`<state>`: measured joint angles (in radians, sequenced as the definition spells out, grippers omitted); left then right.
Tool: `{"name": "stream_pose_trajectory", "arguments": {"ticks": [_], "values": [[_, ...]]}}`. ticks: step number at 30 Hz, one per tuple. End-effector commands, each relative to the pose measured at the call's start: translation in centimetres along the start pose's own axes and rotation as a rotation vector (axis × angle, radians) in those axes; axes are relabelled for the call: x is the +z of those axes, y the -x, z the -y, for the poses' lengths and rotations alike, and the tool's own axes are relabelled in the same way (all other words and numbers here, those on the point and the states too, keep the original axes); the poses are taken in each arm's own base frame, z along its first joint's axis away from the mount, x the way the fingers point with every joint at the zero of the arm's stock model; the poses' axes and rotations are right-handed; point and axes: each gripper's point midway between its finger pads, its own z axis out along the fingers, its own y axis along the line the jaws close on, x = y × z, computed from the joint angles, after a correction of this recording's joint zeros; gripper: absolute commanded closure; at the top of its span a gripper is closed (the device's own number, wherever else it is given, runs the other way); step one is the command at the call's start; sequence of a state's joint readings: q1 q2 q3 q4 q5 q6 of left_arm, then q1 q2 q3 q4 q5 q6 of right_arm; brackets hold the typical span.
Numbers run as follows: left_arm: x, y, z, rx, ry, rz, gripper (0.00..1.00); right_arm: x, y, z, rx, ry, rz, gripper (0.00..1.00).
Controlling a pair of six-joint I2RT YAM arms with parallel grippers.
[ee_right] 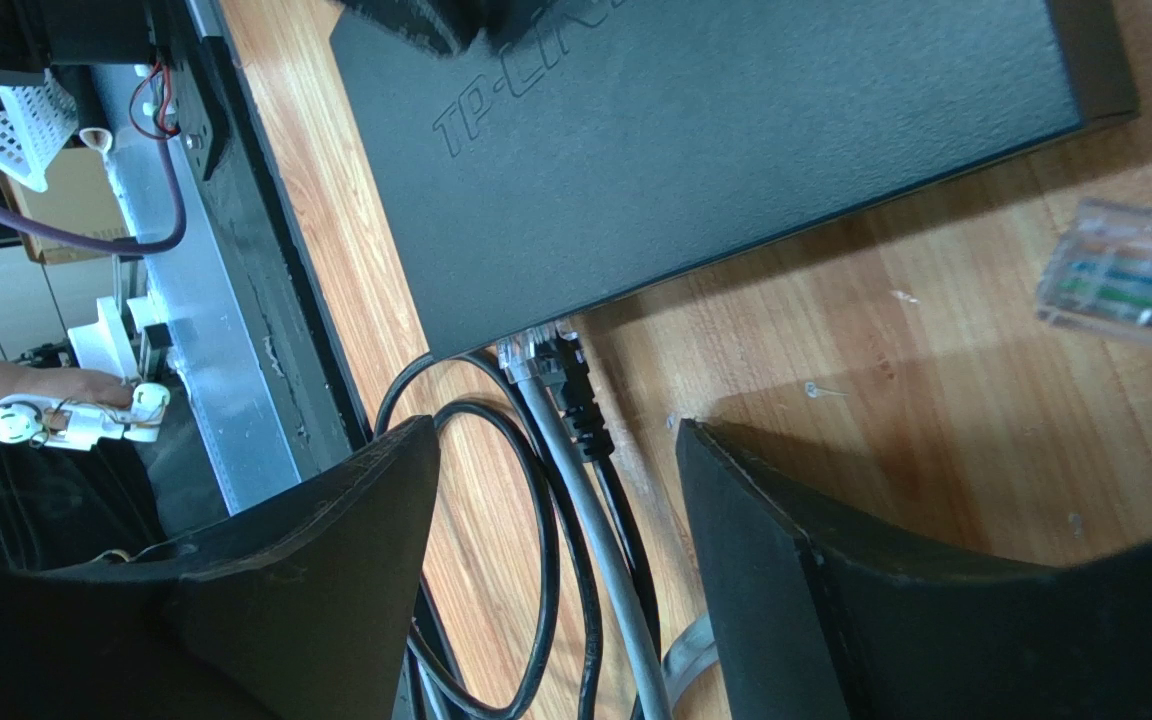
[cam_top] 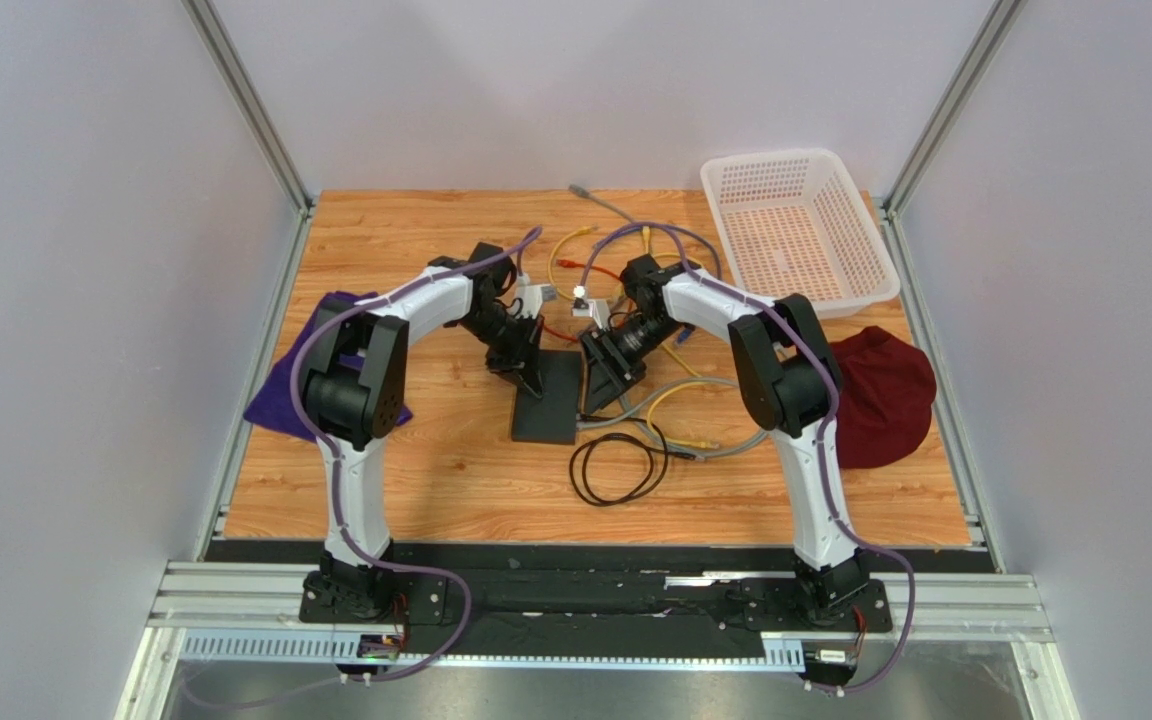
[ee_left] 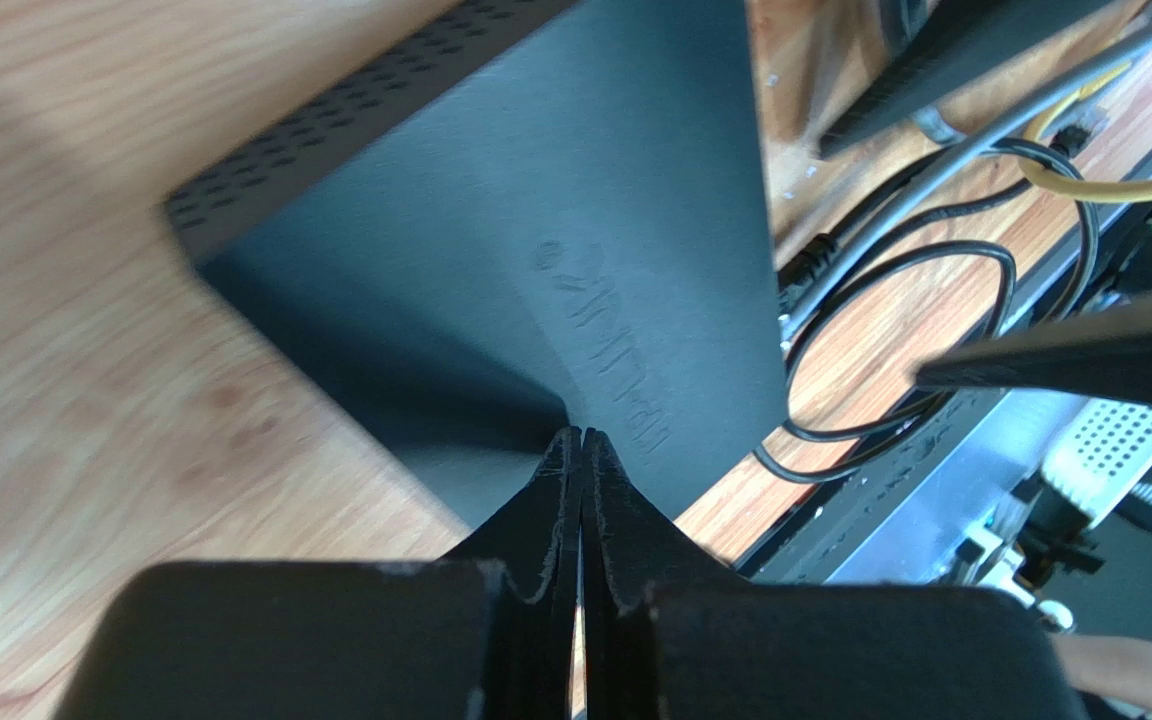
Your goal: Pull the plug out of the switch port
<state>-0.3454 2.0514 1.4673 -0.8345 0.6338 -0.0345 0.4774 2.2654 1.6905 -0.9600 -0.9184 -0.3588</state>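
Note:
The switch (cam_top: pixel 545 402) is a flat black box lying mid-table; it also shows in the left wrist view (ee_left: pixel 537 195) and the right wrist view (ee_right: pixel 717 135). My left gripper (cam_top: pixel 522 365) is shut and empty, its tips (ee_left: pixel 582 438) resting on the switch's top. A grey cable with a clear plug (ee_right: pixel 537 350) and a black plug (ee_right: pixel 576 393) sit in the switch's right edge. My right gripper (ee_right: pixel 555 450) is open. Its jaws stand on either side of these two cables, just short of the plugs and not touching them.
A loose clear plug (ee_right: pixel 1131 278) lies on the wood beside the switch. A black cable coil (cam_top: pixel 615 465) and yellow cables lie nearby. A white basket (cam_top: pixel 800 225) stands back right, with a maroon cloth (cam_top: pixel 883 393) at the right and a purple cloth (cam_top: pixel 274 402) at the left.

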Motion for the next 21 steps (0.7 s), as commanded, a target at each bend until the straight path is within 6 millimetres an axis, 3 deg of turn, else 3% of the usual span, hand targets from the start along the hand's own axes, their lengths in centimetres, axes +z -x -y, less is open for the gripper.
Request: {"name": "stream_pose_trajectory", "arguments": {"ticks": [1,6,13,21], "values": [[0.8,-0.5,-1.8,0.062,0.090,-0.028,1.00,1.4,0.9,0.3,-0.061,-0.014,-0.009,0.33],[0.7,-0.1,-2.1,0.079,0.127,-0.027,1.00,2.8,0.5,-0.3,-0.066,0.016,-0.033,0.39],[0.6,-0.4,-1.5,0.094,0.114,-0.029,1.00,3.0,0.2,1.4,-0.045,-0.003,-0.045,0.46],[0.6,-0.6,-1.5,0.116,0.128,-0.034,1.00,3.5,-0.2,1.6,-0.036,0.048,-0.047,0.58]]}}
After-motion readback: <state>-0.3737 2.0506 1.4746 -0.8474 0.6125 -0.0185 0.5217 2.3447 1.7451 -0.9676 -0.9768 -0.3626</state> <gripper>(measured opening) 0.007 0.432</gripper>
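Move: The grey cable's plug, still in its port on the switch's right side, lies about 3 cm to the right hand's left, 2 cm back and 1 cm below. From that hand the black cable's plug is 3 cm left, 1 cm back; the switch's middle is 8 cm left, 2 cm ahead; the black coil is some 10 cm back, 3 cm right. From the left hand, the switch's middle is 1 cm ahead and 1 cm right, just below its tips; the grey plug is 6 cm right, 3 cm back. Leftwards and slightly back, the right hand eases in about 2 cm along its slanting fingers towards the plugs at the switch's side, then sinks about 1 cm while its open fingers narrow by roughly a third around the grey plug. The left hand keeps its shut fingertips on the switch's top, creeping barely half a centimetre. ##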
